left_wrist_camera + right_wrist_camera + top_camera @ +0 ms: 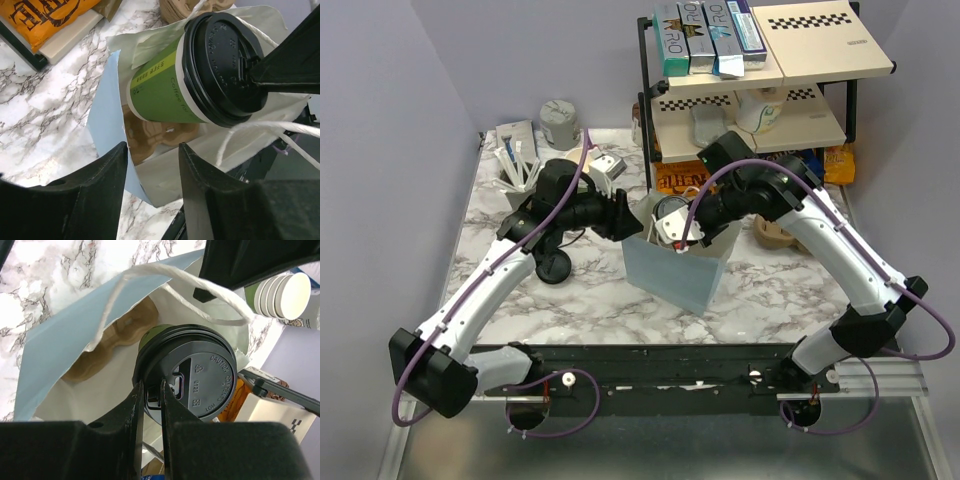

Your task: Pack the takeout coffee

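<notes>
The takeout coffee [160, 87], green-sided with a round black lid [205, 372], hangs tilted over the open mouth of a pale blue paper bag [670, 275]. My right gripper [150, 390] is shut on the lid's rim at the sip hole, and its dark fingers [285, 75] show at the lid in the left wrist view. My left gripper [152, 150] stands open just outside the bag's near wall [107, 115], with nothing pinched between its fingers. A brown pulp carrier [155, 132] lies at the bottom of the bag. The bag's white cord handle [165, 290] loops over the cup.
A black wire shelf rack [750, 90] with boxes stands at the back right, an orange packet [680, 178] at its foot. A stack of lidless cups [280, 295] is behind the bag. A loose black lid [555, 268] lies left of the bag, and brown pulp carriers [775, 232] to its right.
</notes>
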Robot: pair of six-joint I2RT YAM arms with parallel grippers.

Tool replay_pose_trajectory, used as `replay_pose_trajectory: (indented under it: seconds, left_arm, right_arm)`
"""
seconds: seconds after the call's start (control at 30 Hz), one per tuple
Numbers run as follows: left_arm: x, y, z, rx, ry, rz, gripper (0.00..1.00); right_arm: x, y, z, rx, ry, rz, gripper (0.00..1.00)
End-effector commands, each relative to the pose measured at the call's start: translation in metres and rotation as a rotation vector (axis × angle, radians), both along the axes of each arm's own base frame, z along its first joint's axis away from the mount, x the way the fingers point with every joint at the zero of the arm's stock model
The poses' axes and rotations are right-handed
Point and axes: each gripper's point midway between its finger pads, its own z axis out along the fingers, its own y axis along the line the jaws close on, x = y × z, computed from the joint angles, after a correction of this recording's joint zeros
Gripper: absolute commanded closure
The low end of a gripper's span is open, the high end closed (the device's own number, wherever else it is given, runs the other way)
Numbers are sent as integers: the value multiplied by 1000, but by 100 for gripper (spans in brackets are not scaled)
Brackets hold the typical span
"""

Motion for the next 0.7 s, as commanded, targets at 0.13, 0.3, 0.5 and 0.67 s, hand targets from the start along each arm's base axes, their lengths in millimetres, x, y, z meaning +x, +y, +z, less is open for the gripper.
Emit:
replay_pose_trajectory:
  seconds: [0.13, 0.3, 0.5, 0.67]
  left_arm:
    - [6, 14, 38, -31, -91, 115, 32]
    - [3, 20, 44, -40, -96, 147, 24]
    - [4, 30, 43, -24, -81, 209, 13]
    - [1, 33, 42, -17, -75, 220, 11]
  right_arm:
    - [-28, -24, -7, -86, 102, 31, 99]
    - [-31, -18, 10, -30, 90, 32, 99]
    - [-38, -20, -3, -93, 101, 20, 99]
    - [-39, -17, -6, -115, 92, 24, 99]
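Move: The coffee cup, already pinched at its lid by the right hand, leans in the bag mouth, its middle about 3 cm ahead of that hand, 2 cm to its left and 5 cm below. The cup tray waits on the bag floor, some 17 cm below, about 3 cm back and 4 cm left of the hand. The half-open left hand has the bag's left rim at its fingertips, 1 cm ahead, 2 cm right and 1 cm below; from it the cup lies about 10 cm right, 5 cm ahead and 3 cm below. The leaning coffee cup stays pinched by its lid as the right hand lifts it about 2 cm, then eases left and slightly back over the bag, sinking a touch at the end. Meanwhile the left hand comes up some 3 cm and draws left, away from the bag's left rim, turning about 10 degrees counter-clockwise as its fingers spread from half to nearly wide open. ##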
